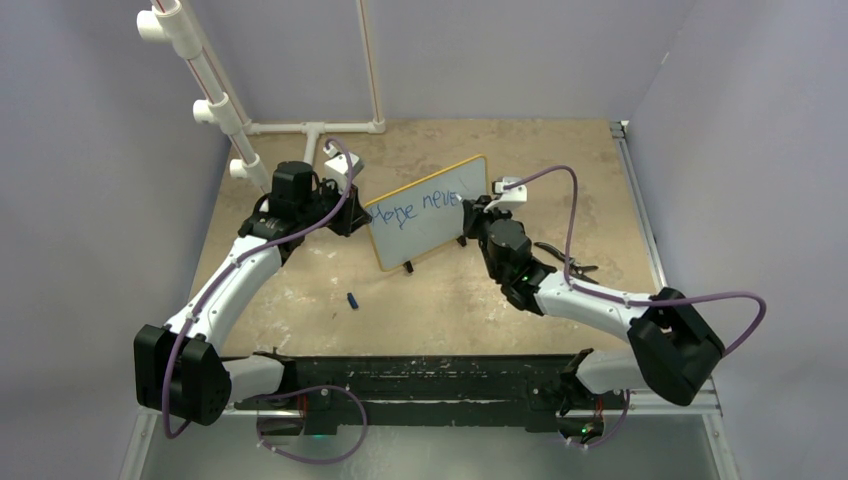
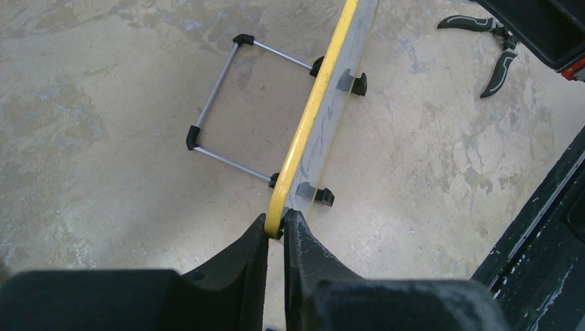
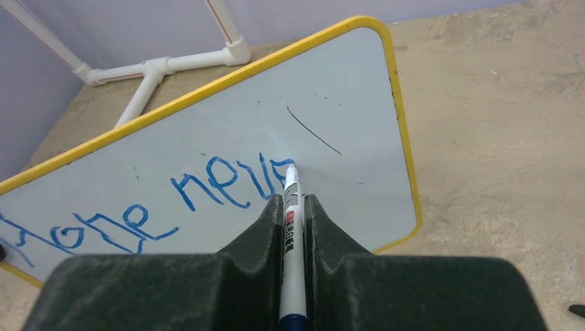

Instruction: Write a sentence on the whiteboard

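The whiteboard [image 1: 432, 232], white with a yellow frame, stands tilted on its black feet in the middle of the table. The sentence [image 1: 420, 203] on it is in blue and reads "Hope neve" [image 3: 207, 187] in one line. My left gripper [image 1: 358, 216] is shut on the board's left edge; the left wrist view shows its jaws [image 2: 276, 225] pinching the yellow frame [image 2: 310, 117]. My right gripper [image 3: 294, 200] is shut on a white marker [image 3: 292, 227] with a blue end. The marker's tip [image 3: 290, 167] touches the board just right of the last blue letter.
Black-handled pliers [image 1: 566, 262] lie on the table to the right of the board. A small blue cap [image 1: 353, 299] lies in front of it. White PVC pipes [image 1: 315, 130] stand at the back left. A thin black stroke [image 3: 314, 131] marks the board's right part.
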`<control>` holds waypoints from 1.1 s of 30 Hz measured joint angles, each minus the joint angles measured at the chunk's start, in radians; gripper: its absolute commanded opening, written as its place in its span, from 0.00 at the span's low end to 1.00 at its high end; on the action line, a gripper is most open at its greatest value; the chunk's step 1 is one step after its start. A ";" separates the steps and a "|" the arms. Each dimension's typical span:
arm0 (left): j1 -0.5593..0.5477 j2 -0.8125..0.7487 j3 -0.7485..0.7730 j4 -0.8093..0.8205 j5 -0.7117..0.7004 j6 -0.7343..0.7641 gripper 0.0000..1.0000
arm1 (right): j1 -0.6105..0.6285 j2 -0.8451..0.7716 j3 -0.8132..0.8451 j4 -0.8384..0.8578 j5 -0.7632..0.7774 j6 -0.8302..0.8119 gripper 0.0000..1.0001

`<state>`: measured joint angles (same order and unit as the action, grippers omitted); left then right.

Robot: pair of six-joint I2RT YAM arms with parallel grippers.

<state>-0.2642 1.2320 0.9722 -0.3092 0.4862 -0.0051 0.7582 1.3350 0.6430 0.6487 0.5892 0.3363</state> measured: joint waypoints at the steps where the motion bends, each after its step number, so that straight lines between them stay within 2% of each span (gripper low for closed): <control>1: 0.000 0.000 0.000 0.000 0.000 0.000 0.25 | 0.000 -0.008 -0.002 -0.006 -0.003 0.002 0.00; 4: 0.000 0.000 0.000 -0.001 -0.017 0.006 0.44 | 0.000 -0.064 -0.018 -0.021 -0.008 0.003 0.00; 6: 0.000 0.000 0.000 -0.001 -0.027 0.010 0.52 | 0.000 -0.108 -0.027 -0.033 -0.008 0.003 0.00; 8: 0.000 -0.001 0.001 -0.004 -0.032 0.011 0.70 | -0.001 -0.154 -0.030 -0.047 -0.007 0.002 0.00; 10: 0.000 -0.002 0.007 -0.012 -0.042 0.018 0.76 | -0.002 -0.191 -0.030 -0.060 -0.005 -0.001 0.00; 15: 0.000 -0.015 0.054 -0.030 -0.056 0.018 0.79 | -0.013 -0.256 -0.040 -0.094 -0.006 -0.009 0.00; 21: -0.023 0.000 0.202 -0.040 -0.079 0.017 0.78 | -0.038 -0.315 -0.076 -0.121 -0.006 -0.024 0.00; 28: -0.192 0.214 0.465 -0.047 -0.109 0.026 0.76 | -0.040 -0.409 -0.133 -0.130 -0.008 -0.048 0.00; 33: -0.222 0.393 0.566 -0.056 -0.095 0.026 0.76 | -0.041 -0.488 -0.157 -0.140 -0.008 -0.051 0.00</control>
<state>-0.4858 1.6245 1.5379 -0.3649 0.3912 0.0208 0.7170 0.8467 0.4862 0.5087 0.5812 0.2852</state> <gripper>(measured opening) 0.767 0.122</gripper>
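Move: The left hand still pinches the whiteboard's upper left corner; the board's middle lies about 12 cm to its right, 5 cm ahead and 6 cm lower. The pen cap is some 9 cm back, 3 cm left and 16 cm below. From the right hand, pen tip at the last letter, the board's middle is about 7 cm left, 2 cm ahead and 4 cm lower; the shears lie 18 cm right, 4 cm back, 16 cm down. Left opens off the whiteboard's corner, arcs up, 11 cm right, forward; right draws pen off rightward, up, back. ##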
